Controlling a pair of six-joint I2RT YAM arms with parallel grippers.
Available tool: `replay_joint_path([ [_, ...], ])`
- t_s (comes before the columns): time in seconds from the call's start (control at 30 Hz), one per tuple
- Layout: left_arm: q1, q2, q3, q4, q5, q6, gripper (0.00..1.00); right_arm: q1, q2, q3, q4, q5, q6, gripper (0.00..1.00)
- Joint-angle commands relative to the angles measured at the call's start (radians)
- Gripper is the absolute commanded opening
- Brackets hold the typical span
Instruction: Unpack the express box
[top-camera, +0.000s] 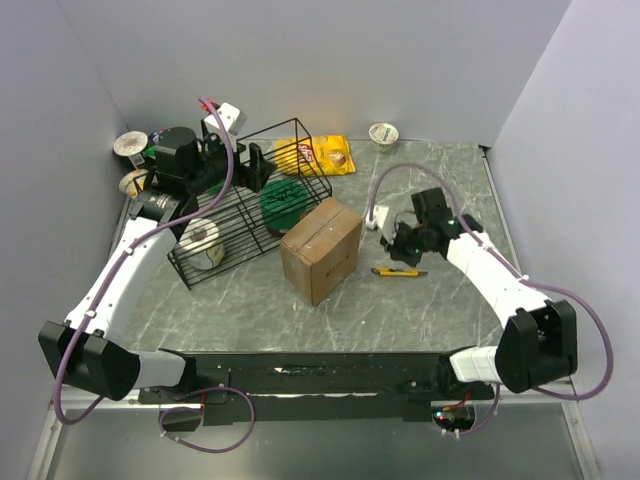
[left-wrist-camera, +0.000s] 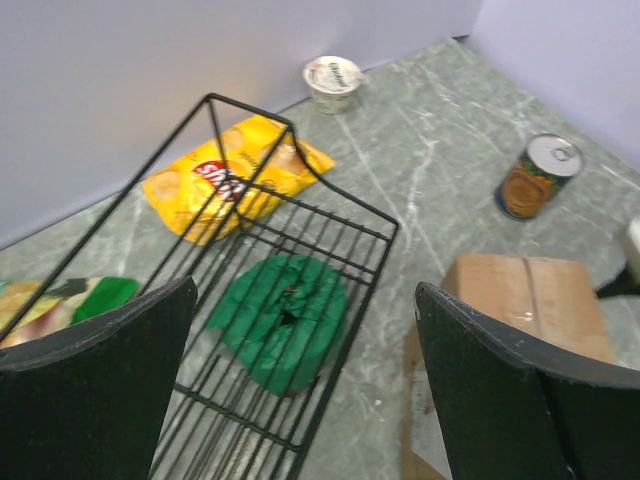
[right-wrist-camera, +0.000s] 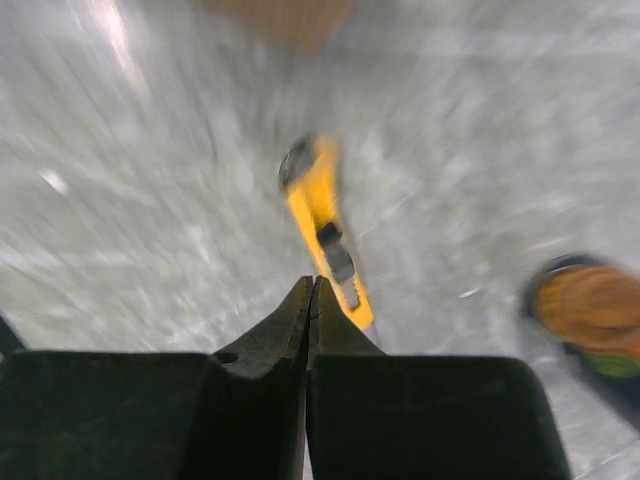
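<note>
The express box (top-camera: 320, 250), a brown taped carton, stands closed in the middle of the table; one corner of the box (left-wrist-camera: 530, 300) shows in the left wrist view. My right gripper (top-camera: 405, 250) hovers to the box's right, just above a yellow utility knife (top-camera: 398, 271). In the blurred right wrist view, the right gripper (right-wrist-camera: 311, 286) is shut with nothing between its jaws, and the knife (right-wrist-camera: 322, 230) lies on the table just beyond the tips. My left gripper (left-wrist-camera: 300, 400) is wide open and empty, over the black wire basket (top-camera: 245, 200).
A green round packet (left-wrist-camera: 285, 315) lies under the basket wires. A yellow snack bag (top-camera: 318, 155) and a white cup (top-camera: 383, 133) sit at the back. An orange can (left-wrist-camera: 538, 177) stands right of the box. More cans (top-camera: 130, 145) stand in the far left corner.
</note>
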Motion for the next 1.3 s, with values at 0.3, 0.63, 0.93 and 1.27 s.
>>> replay_joint_path([
  [0.3,-0.048,-0.017,0.019,0.022,0.024,-0.019,0.96,0.003,-0.113,-0.049,0.12,-0.037,0.033,0.39],
  [0.63,-0.048,-0.049,-0.006,-0.002,-0.045,0.068,0.97,0.006,-0.107,-0.257,0.242,-0.083,-0.302,0.63],
  [0.93,-0.048,-0.058,0.002,-0.044,-0.081,0.116,0.96,0.038,0.132,-0.142,0.234,-0.115,-0.38,0.63],
  [1.27,-0.048,-0.055,-0.01,-0.045,-0.099,0.132,0.96,0.084,0.263,-0.052,-0.06,-0.123,-0.524,0.59],
])
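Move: The yellow knife lies on the table about 10 cm below the shut right gripper and roughly 3 cm ahead of it, level with it sideways. The box stands some 18 cm to this hand's left and 3 cm ahead, its middle 4 cm lower; the can is about 14 cm ahead, 8 cm to the right and 6 cm lower. From the left gripper the knife is about 32 cm right, 6 cm back and 34 cm down. Lift the empty right gripper another 6 cm or so, then open the fingers to over half while swinging back and sinking about 15 cm in all from that height towards the knife. Ease forward again low over the table and then left towards the box, turning the wrist about 25 degrees counter-clockwise, until the open fingers hover close over the knife's black-tipped end. ##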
